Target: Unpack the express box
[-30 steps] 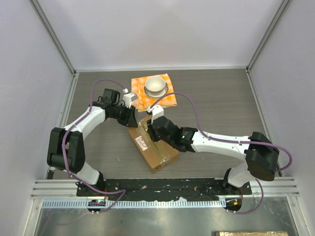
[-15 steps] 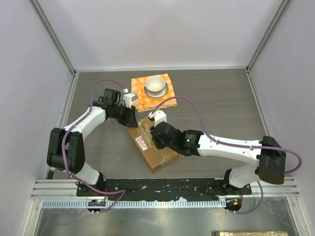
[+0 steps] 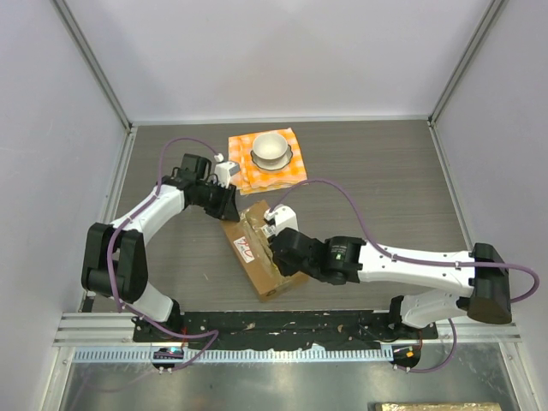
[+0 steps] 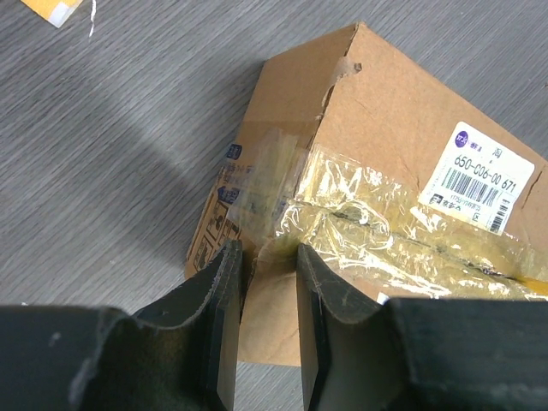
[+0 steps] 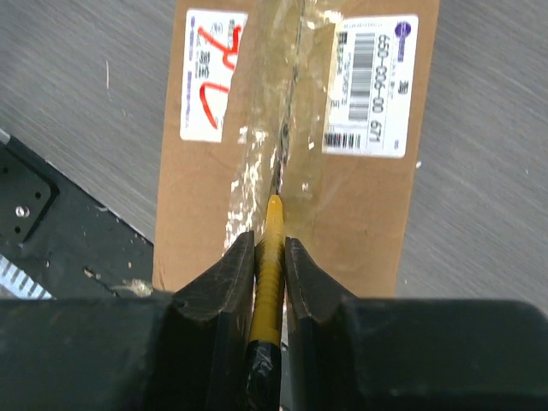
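The express box [image 3: 272, 278] lies slantwise in the middle of the table, brown cardboard with glossy tape along its top seam. It carries a white barcode label [image 5: 368, 86] and a white sticker with red marks [image 5: 210, 77]. My right gripper [image 5: 271, 240] is shut on a yellow-handled cutter [image 5: 273, 221] whose tip rests on the taped seam near the box's middle. My left gripper [image 4: 265, 251] sits at the box's far end [image 4: 385, 111], its jaws a little apart over the crumpled tape at the top edge, with the end face showing between them. In the top view the left gripper [image 3: 233, 208] and right gripper [image 3: 276, 241] stand over the box.
A cream bowl [image 3: 271, 148] sits on an orange checked cloth [image 3: 289, 174] just beyond the box. A black rail [image 3: 282, 324] runs along the near edge. Grey walls close in the table's left, right and far sides.
My right gripper has drawn the cutter along the seam toward the box's near end, and its arm has moved out to the right. The left arm and the box have stayed put.
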Controlling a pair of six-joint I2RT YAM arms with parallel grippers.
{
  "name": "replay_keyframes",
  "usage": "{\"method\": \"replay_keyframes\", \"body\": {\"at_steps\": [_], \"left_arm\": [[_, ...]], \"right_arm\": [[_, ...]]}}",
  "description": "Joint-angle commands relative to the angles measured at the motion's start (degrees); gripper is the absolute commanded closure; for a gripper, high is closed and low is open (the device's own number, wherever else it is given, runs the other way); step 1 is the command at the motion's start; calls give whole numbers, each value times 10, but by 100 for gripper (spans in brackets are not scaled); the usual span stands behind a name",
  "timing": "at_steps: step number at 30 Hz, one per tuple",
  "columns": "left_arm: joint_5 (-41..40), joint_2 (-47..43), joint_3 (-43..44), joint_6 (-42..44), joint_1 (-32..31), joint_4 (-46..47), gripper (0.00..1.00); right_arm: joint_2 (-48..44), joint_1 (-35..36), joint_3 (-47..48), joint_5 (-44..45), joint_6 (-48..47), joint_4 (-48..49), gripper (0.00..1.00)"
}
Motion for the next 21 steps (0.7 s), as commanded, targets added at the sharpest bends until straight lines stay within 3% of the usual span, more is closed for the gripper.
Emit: {"method": "replay_keyframes", "body": {"at_steps": [1, 21], "left_arm": [[-244, 42, -14, 54, 17, 42, 100], [-290, 29, -14, 64, 38, 41, 100]], "right_arm": [[-33, 41, -14, -93, 55, -142, 99], [-78, 115, -7, -92, 132, -218, 99]]}}
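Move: The near end of the box's taped seam lies about 4 cm back, 1 cm right and 4 cm below my right hand, whose utility knife is already in the tape; the box's middle is some 4 cm ahead, 4 cm left, 8 cm down. From my left hand, on the box's far-left corner, that seam end is about 15 cm back and 13 cm right, and the napkin about 13 cm ahead, 9 cm right. Still gripping the yellow knife, I draw my right hand back and somewhat to my right, about 9 cm back in all, pulling the blade along the seam and out past the box's near end, dipping and tipping down late. My left hand keeps its hold on the far corner, almost still, then shifts about 3.5 cm forward-left with a slight turn. ##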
